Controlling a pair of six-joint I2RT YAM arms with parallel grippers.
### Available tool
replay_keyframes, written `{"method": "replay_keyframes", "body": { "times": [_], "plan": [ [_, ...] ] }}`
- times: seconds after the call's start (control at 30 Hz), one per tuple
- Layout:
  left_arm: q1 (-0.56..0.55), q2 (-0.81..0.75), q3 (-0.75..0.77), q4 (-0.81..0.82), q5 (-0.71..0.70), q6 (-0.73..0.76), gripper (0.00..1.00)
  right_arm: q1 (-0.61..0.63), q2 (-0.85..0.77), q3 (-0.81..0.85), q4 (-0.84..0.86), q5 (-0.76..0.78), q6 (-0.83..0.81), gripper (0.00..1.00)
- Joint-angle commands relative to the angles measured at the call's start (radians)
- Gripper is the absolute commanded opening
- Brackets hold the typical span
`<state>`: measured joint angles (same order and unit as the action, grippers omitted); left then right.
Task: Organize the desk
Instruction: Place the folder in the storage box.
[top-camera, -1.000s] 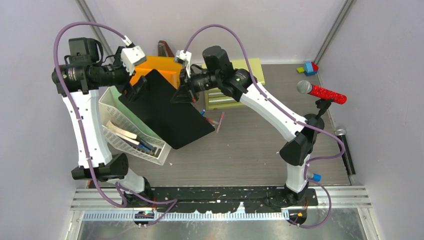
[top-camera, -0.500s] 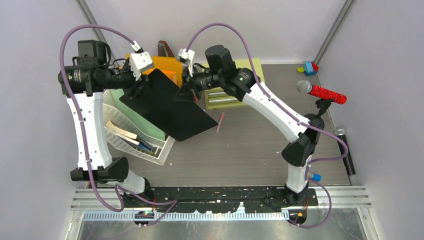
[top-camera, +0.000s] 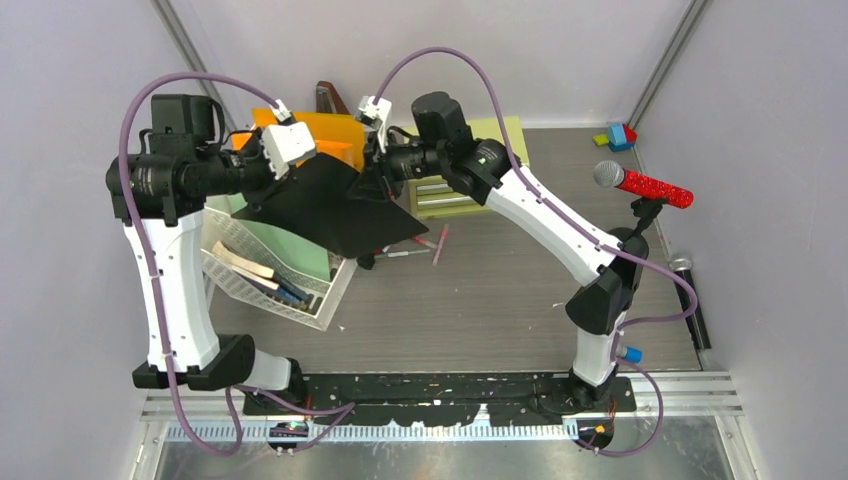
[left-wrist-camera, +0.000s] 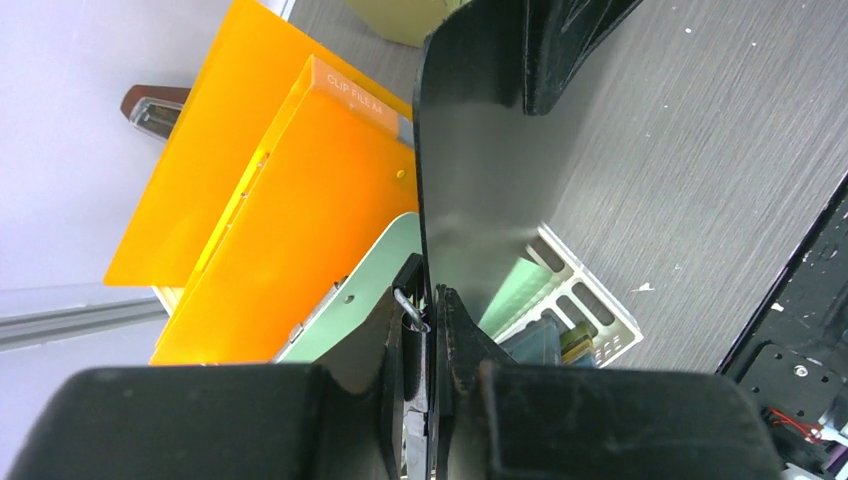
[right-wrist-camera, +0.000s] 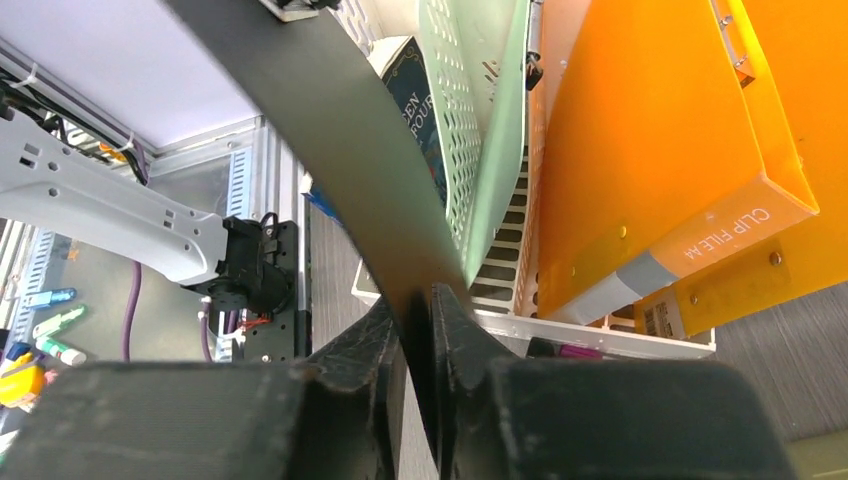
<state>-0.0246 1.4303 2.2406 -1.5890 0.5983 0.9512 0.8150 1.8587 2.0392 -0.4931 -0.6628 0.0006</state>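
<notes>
A black clipboard (top-camera: 330, 205) hangs tilted over the back left of the desk (top-camera: 500, 290), held by both arms. My left gripper (top-camera: 264, 192) is shut on its clip end, the pads pinching the board beside the metal clip (left-wrist-camera: 410, 305). My right gripper (top-camera: 368, 186) is starting to open on the opposite edge, and the board (right-wrist-camera: 340, 130) runs up from between its fingers. Below the board stands a white basket (top-camera: 300, 312) holding books, a mint green folder (top-camera: 300, 250) and an orange clip file (top-camera: 320, 130).
A yellow-green drawer cabinet (top-camera: 470, 170) sits at the back behind the right arm. Loose pens (top-camera: 410, 250) lie on the desk under the board's right corner. A red microphone (top-camera: 645, 185), a black microphone (top-camera: 690, 300) and toy blocks (top-camera: 618, 137) are along the right side.
My left gripper has closed on the clipboard's clip end. The board has swung back, uncovering the pens beneath it.
</notes>
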Motion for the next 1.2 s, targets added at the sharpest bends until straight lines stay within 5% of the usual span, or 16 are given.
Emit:
{"method": "replay_keyframes", "body": {
  "times": [0.0, 0.13, 0.5, 1.17],
  "plan": [
    [-0.04, -0.051, 0.038, -0.188, -0.083, 0.035, 0.0, 0.047, -0.067, -0.012, 0.031, -0.029, 0.046, 0.28],
    [-0.073, -0.086, 0.015, -0.188, -0.141, 0.071, 0.0, 0.056, -0.073, -0.023, 0.028, -0.027, 0.044, 0.5],
    [-0.108, -0.163, -0.034, -0.189, -0.235, 0.11, 0.0, 0.058, -0.088, -0.083, 0.027, -0.005, 0.03, 0.71],
    [-0.109, -0.12, -0.07, -0.153, -0.5, 0.236, 0.0, 0.126, 0.012, -0.15, 0.055, -0.022, 0.064, 0.72]
  ]
}}
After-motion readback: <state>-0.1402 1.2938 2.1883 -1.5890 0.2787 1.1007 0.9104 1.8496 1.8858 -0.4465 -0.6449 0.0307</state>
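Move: The left hand has the black folder's left edge and is held high over the storage box, whose middle lies about 6 cm ahead, 4 cm to its left and 30 cm below. The green folder stands some 2 cm ahead and 2 cm left, the orange folders about 18 cm ahead and 3 cm right, the books 4 cm back and 6 cm left. From the right hand, the box is 4 cm ahead, 19 cm left and well below. The right fingers let go of the black folder, opening wide around its edge while that hand draws back about 4 cm, then sinks some 5 cm and edges left. The left hand keeps its pinch, pulls the folder back about 4 cm and slightly up over the storage box, then swings left some 3 cm, its left side rolling up and its fingers tipping up. ##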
